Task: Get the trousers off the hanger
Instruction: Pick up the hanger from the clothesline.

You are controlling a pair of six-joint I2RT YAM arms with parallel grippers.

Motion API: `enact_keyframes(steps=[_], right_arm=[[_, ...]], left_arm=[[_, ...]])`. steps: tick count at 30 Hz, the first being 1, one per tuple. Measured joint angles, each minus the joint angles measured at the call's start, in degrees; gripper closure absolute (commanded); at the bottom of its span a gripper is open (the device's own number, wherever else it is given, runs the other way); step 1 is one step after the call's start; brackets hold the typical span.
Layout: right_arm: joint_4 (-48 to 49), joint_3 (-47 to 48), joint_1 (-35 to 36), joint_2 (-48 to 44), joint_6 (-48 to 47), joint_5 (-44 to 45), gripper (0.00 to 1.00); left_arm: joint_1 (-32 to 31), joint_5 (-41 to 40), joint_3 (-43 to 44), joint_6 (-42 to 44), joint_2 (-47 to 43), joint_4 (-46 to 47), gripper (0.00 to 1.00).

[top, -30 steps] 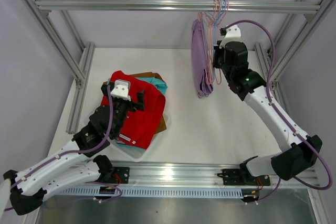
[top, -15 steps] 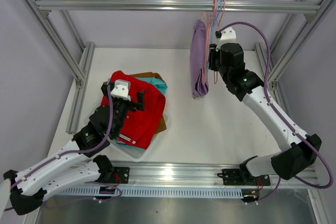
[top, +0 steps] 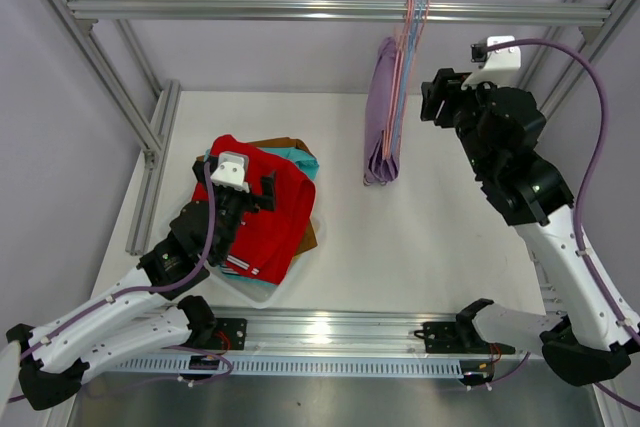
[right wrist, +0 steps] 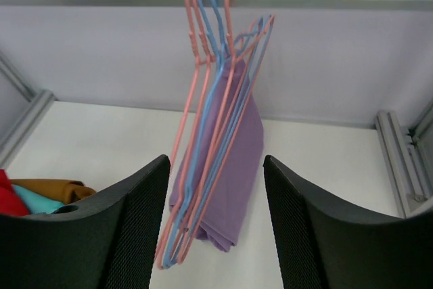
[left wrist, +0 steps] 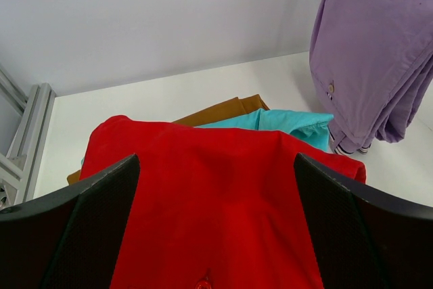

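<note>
The lilac trousers (top: 380, 117) hang folded over a hanger in a bunch of pink and blue wire hangers (top: 408, 32) on the top rail. My right gripper (top: 432, 107) is open, to the right of the hangers and apart from them. In the right wrist view the hangers (right wrist: 203, 133) and lilac trousers (right wrist: 243, 160) hang ahead, between my open fingers (right wrist: 135, 221). My left gripper (top: 252, 190) is wide open just above the red trousers (left wrist: 203, 201), which top a pile with teal (left wrist: 291, 123) and brown (left wrist: 223, 109) ones.
An aluminium rail (top: 300, 10) crosses the top and carries the hangers. Frame posts (top: 150, 147) stand at the left and right (top: 520, 117) of the white table (top: 400, 247). The pile of trousers lies at the left of the table.
My right gripper opened and drew back up and to the right, away from the hangers. The hangers and lilac trousers still hang in much the same place. The left arm has not moved.
</note>
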Motion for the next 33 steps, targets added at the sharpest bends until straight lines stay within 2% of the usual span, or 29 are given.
enact_keyframes(steps=[4,14,19,33], right_arm=[[-0.02,1.9,2.6,-0.57,0.48,-0.48,0.43],[-0.7,3.26,7.74,6.34,1.07,-1.18,0.43],[-1.97,6.08,8.2,10.4,1.99,-1.29,0.43],[-2.25,6.93,7.63,13.66,2.38,-0.66,0.42]], left_arm=[[0.0,0.02,0.0,0.0,0.0,0.0,0.01],[0.0,0.0,0.0,0.0,0.0,0.0,0.0],[0.0,0.0,0.0,0.0,-0.02,0.0,0.01],[0.0,0.0,0.0,0.0,-0.63,0.0,0.01]])
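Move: Ahead and to the left of the right hand hangs the hanger with the purple trousers, about 17 cm farther out, some 7 cm left and roughly 6 cm lower. Its trousers droop to about 15 cm below the hand, and the bunched empty hangers lie some 3 cm to the right of that hanger, about 14 cm ahead of the hand. From the idle left hand the same hanger is roughly 23 cm ahead, 30 cm right and 8 cm higher. Swinging the right hand left about 9 cm, after a slight lift and draw-back at the start, past the near ends of the empty hangers towards the trousers' hanger; then it sinks and reaches forward, ending about 4 cm lower and 3 cm farther out. The hand turns some 10 degrees counter-clockwise and tips down nearly as much, fingers still part open; no grip on a hanger is seen. ##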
